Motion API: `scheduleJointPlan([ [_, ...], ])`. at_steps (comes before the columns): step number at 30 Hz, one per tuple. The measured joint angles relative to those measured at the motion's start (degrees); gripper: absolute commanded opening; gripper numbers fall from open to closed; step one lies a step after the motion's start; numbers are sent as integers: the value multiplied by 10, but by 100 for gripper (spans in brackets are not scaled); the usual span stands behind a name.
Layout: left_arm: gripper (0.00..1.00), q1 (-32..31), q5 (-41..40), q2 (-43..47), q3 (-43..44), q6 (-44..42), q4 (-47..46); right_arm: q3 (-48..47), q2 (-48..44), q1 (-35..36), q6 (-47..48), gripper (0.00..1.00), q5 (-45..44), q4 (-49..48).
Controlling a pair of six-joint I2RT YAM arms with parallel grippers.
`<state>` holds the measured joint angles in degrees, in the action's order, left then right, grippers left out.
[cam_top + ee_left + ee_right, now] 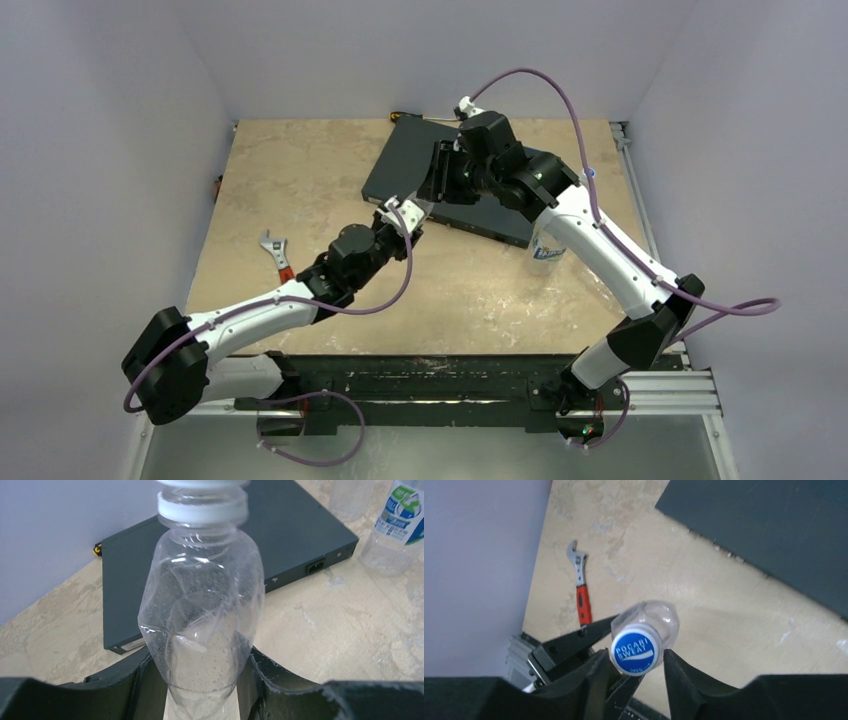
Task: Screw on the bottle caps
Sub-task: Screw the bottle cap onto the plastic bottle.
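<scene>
A clear crumpled bottle (200, 605) stands between the fingers of my left gripper (200, 680), which is shut on its lower body. The bottle is lifted over the table near the black box. On its neck sits a blue bottle cap (635, 651) with white lettering; its white rim (202, 505) shows at the top of the left wrist view. My right gripper (636, 665) straddles that cap from above: one finger touches it, and a thin gap shows at the other. From overhead the left gripper (400, 215) and right gripper (435, 190) meet at the box's near-left corner.
A flat black box (450, 180) lies at the back centre. A labelled bottle (397, 527) stands right of it, under the right arm (545, 250), with another clear bottle (350, 497) behind. A red-handled wrench (277, 255) lies at the left.
</scene>
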<state>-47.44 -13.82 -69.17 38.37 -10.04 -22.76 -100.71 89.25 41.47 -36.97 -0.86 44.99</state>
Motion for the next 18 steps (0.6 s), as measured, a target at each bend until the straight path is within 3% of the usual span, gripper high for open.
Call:
scheduleJointPlan([
  [5,0,-2,13,33,-2,20,-16,-20,0,23,-16,78,10,55],
  [9,0,-3,36,49,-1,37,-15,-47,-8,24,-11,85,7,85],
  [14,0,-2,103,51,-1,59,17,-48,-49,25,20,88,2,101],
  [18,0,5,187,54,-2,75,46,-36,-96,25,77,82,8,98],
])
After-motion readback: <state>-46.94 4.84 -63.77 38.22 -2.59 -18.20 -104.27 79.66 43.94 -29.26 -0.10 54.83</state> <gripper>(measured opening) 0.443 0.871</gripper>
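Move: The white-and-blue bottle cap sits on the clear bottle's mouth right between the right fingertips, at most a centimetre below the hand point. From that hand the labelled bottle stands some 24 cm right, 3 cm ahead and 22 cm down; the black box lies about 26 cm ahead, 8 cm right and 29 cm down. The left hand already grips the clear bottle's body, with the cap about 10 cm above that hand, 4 cm right and level fore-and-aft. The right fingers come free of the bottle cap, opening from under half to nearly wide as the hand backs off, first straight back, then climbing and easing right: about 6 cm back and 5 cm up. The left hand keeps its grip on the bottle, lifts a few centimetres, then sinks partway while drawing back some 5 cm and to the right, swinging clockwise. ##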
